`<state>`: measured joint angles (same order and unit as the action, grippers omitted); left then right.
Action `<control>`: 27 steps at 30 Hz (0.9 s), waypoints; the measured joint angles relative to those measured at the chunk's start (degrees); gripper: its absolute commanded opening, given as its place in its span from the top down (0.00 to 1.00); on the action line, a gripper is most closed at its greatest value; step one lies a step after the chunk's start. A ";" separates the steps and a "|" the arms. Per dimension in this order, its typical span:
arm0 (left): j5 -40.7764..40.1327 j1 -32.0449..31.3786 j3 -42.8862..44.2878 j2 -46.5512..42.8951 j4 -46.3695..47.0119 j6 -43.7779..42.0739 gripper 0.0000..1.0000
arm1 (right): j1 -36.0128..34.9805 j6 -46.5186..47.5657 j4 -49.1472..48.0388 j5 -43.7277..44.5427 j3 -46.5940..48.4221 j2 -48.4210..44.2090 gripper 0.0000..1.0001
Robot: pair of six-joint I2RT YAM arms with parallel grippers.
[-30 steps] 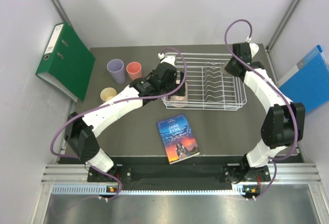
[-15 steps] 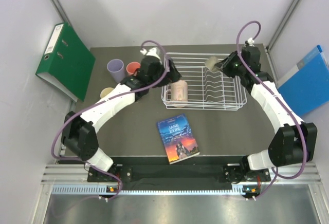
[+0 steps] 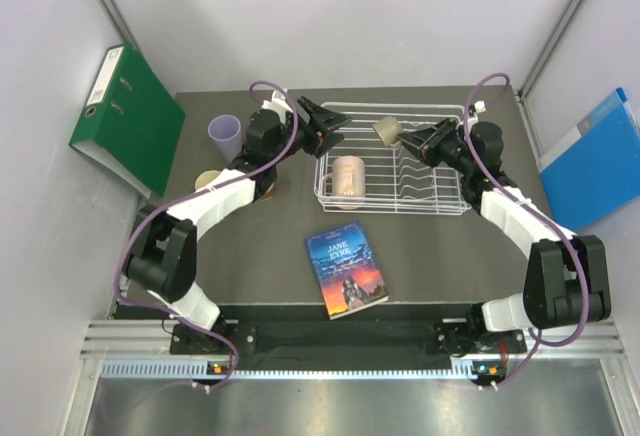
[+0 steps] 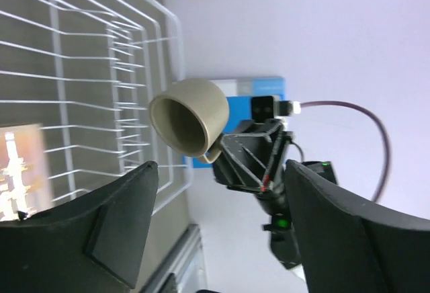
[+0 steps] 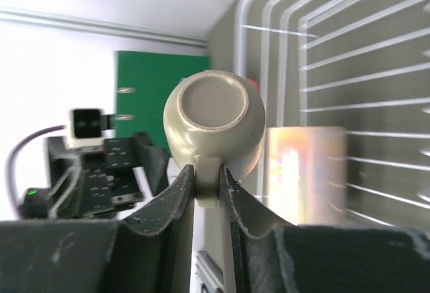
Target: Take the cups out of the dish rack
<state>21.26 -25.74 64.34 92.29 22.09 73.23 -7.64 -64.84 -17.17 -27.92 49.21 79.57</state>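
My right gripper is shut on the handle of a beige-olive mug and holds it on its side in the air above the white wire dish rack. The right wrist view shows the mug's base with my fingers pinching the handle. My left gripper is open, facing the mug's mouth from the left, a short gap away, with nothing between its fingers. A pale peach mug lies in the rack's left end. On the table to the left stand a lilac tumbler and a pale yellow cup.
A paperback book lies on the table in front of the rack. A green binder leans at the left wall and a blue folder at the right wall. The left arm crosses above the cups on the left.
My right gripper has lifted the beige-olive mug out of the rack and carried it left. My left gripper has left the peach mug, risen and turned to face the held mug.
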 measured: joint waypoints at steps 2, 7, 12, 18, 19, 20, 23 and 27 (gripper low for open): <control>1.31 -0.33 -0.66 0.57 4.35 2.58 0.29 | -0.02 -2.67 -5.57 -1.16 -1.57 0.00 1.00; 3.34 -1.90 -0.94 2.54 10.32 6.21 0.36 | -0.44 -6.25 -12.52 -2.84 -2.84 0.07 1.00; 4.57 -3.91 -0.92 4.61 13.16 7.67 0.36 | -1.29 -7.17 -15.43 -3.50 -2.84 0.26 1.00; 4.87 -5.20 -0.35 6.25 13.84 7.89 0.37 | -3.08 -7.34 -16.33 -3.98 -2.84 1.36 1.00; 4.87 -5.18 -0.04 6.38 13.90 7.91 0.37 | -3.32 -7.34 -16.33 -4.20 -2.84 1.51 1.00; 4.85 -5.18 0.33 6.58 13.92 7.89 0.37 | -3.61 -7.34 -16.35 -4.50 -2.84 1.66 1.00; 4.83 -5.18 0.94 6.69 13.97 7.89 0.39 | -4.48 -7.28 -16.55 -5.38 -2.84 1.95 1.00; 4.63 -5.18 1.36 6.69 14.19 7.96 0.61 | -5.44 -6.67 -16.46 -6.64 -2.82 1.99 1.00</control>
<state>25.89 -30.92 65.69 98.98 36.27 81.19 -13.08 -71.50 -33.63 -34.57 46.39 81.56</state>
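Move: The beige cup, held by its handle in the right hand's shut fingers, hangs mouth-first about 10 cm to the right of the open left hand, some 3 cm ahead and 3 lower. The shiny mug in the rack is roughly 3 cm right of the left hand, 7 back and 19 below. From the right hand, the cup is about 3 cm ahead and 3 left, and the left gripper waits some 13 cm left, level fore and aft, 2 cm higher. Left hand, fingers narrowing, goes about 5 cm right to the rim; right carries cup 5 cm left, rising. ##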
